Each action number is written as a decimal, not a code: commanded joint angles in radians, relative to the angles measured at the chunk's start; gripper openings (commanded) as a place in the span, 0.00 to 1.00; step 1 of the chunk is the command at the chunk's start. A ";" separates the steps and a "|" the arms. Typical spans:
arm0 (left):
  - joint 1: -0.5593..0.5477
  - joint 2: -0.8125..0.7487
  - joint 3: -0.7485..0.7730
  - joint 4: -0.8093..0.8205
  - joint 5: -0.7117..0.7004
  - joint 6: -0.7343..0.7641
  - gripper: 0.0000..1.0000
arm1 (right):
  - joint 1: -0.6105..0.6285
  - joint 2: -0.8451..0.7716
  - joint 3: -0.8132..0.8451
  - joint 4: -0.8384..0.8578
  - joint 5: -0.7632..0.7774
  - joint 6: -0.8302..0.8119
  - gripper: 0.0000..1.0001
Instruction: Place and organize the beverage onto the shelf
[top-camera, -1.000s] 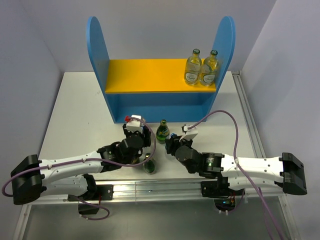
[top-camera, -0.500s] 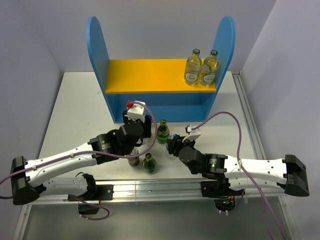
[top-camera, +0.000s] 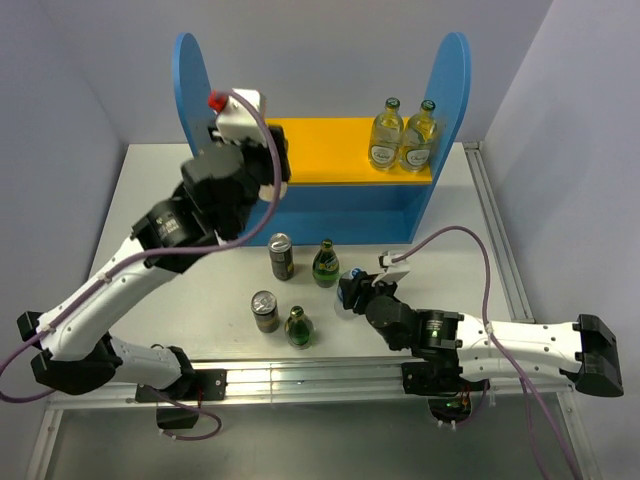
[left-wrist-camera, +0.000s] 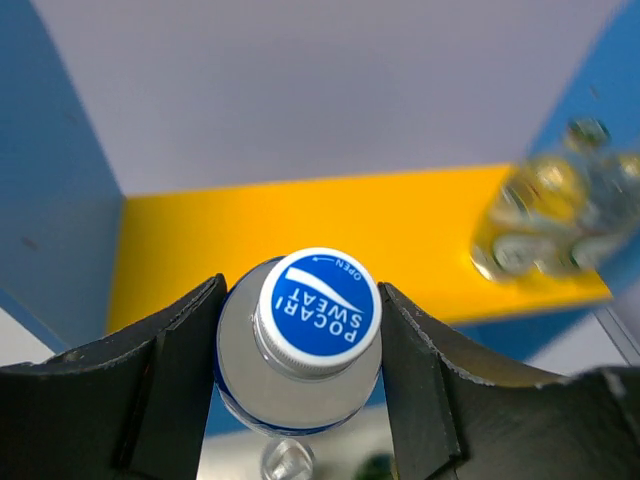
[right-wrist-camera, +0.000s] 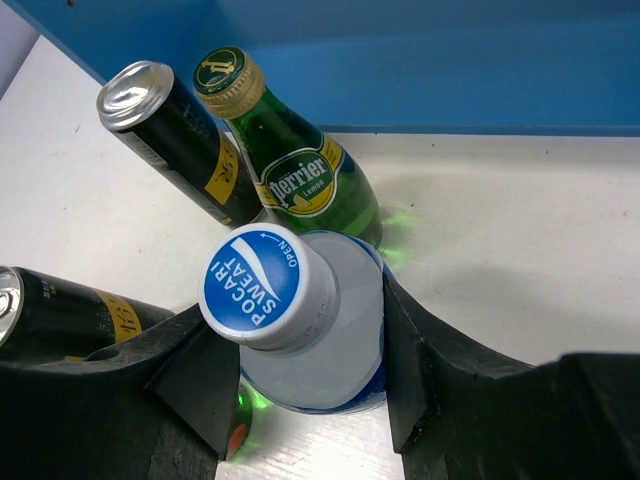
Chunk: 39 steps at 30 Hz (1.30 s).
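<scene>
The shelf (top-camera: 330, 208) stands at the back of the table, and its yellow upper board (top-camera: 330, 150) carries two clear yellowish bottles (top-camera: 403, 135) at the right end. My left gripper (left-wrist-camera: 300, 300) is shut on a Pocari Sweat bottle (left-wrist-camera: 316, 305) with a blue cap. It holds the bottle high at the left end of the yellow board (left-wrist-camera: 300, 225). On the table in front of the shelf, my right gripper (right-wrist-camera: 300, 320) is shut on a second Pocari Sweat bottle (right-wrist-camera: 270, 290), right beside a green Perrier bottle (right-wrist-camera: 295, 165).
Two black cans (top-camera: 282, 257) (top-camera: 265, 311) and two green bottles (top-camera: 326, 263) (top-camera: 298, 327) stand on the table between the arms. The shelf's tall blue side panels (top-camera: 195, 95) (top-camera: 450, 90) flank the board. A metal rail (top-camera: 300, 378) runs along the near edge.
My left arm has risen from the table up to the left end of the yellow board, carrying its bottle. The right gripper has stayed almost still with its bottle.
</scene>
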 joint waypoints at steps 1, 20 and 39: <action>0.100 0.036 0.187 0.059 0.040 0.110 0.00 | -0.005 -0.032 -0.015 -0.022 0.052 0.004 0.00; 0.494 0.165 0.076 0.231 0.181 -0.026 0.00 | -0.004 -0.098 -0.037 -0.046 0.071 0.012 0.00; 0.511 0.133 0.068 0.198 0.131 -0.071 0.99 | -0.003 -0.095 0.043 -0.101 0.078 -0.010 0.00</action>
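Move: The Pocari bottle in my left hand belongs at the left end of the upper shelf, a spot about 14 cm ahead, 11 cm left and some 14 cm lower. The blue side panel rises about 5 cm left of that spot. Two clear bottles stand about 12 cm ahead of my left hand, 17 and 23 cm to its right. From my right hand the spot is roughly 24 cm ahead, 28 cm left and 17 cm up. With my left hand I keep hold of the bottle and carry it about 14 cm forward and 10 cm left over the shelf, arching up slightly, then down some 5 cm while turning nearly 20 degrees counter-clockwise. There I stop and open wide, letting go beside the blue panel and easing slightly right and up. My right hand still grips its Pocari bottle, drifting about 2 cm right. ##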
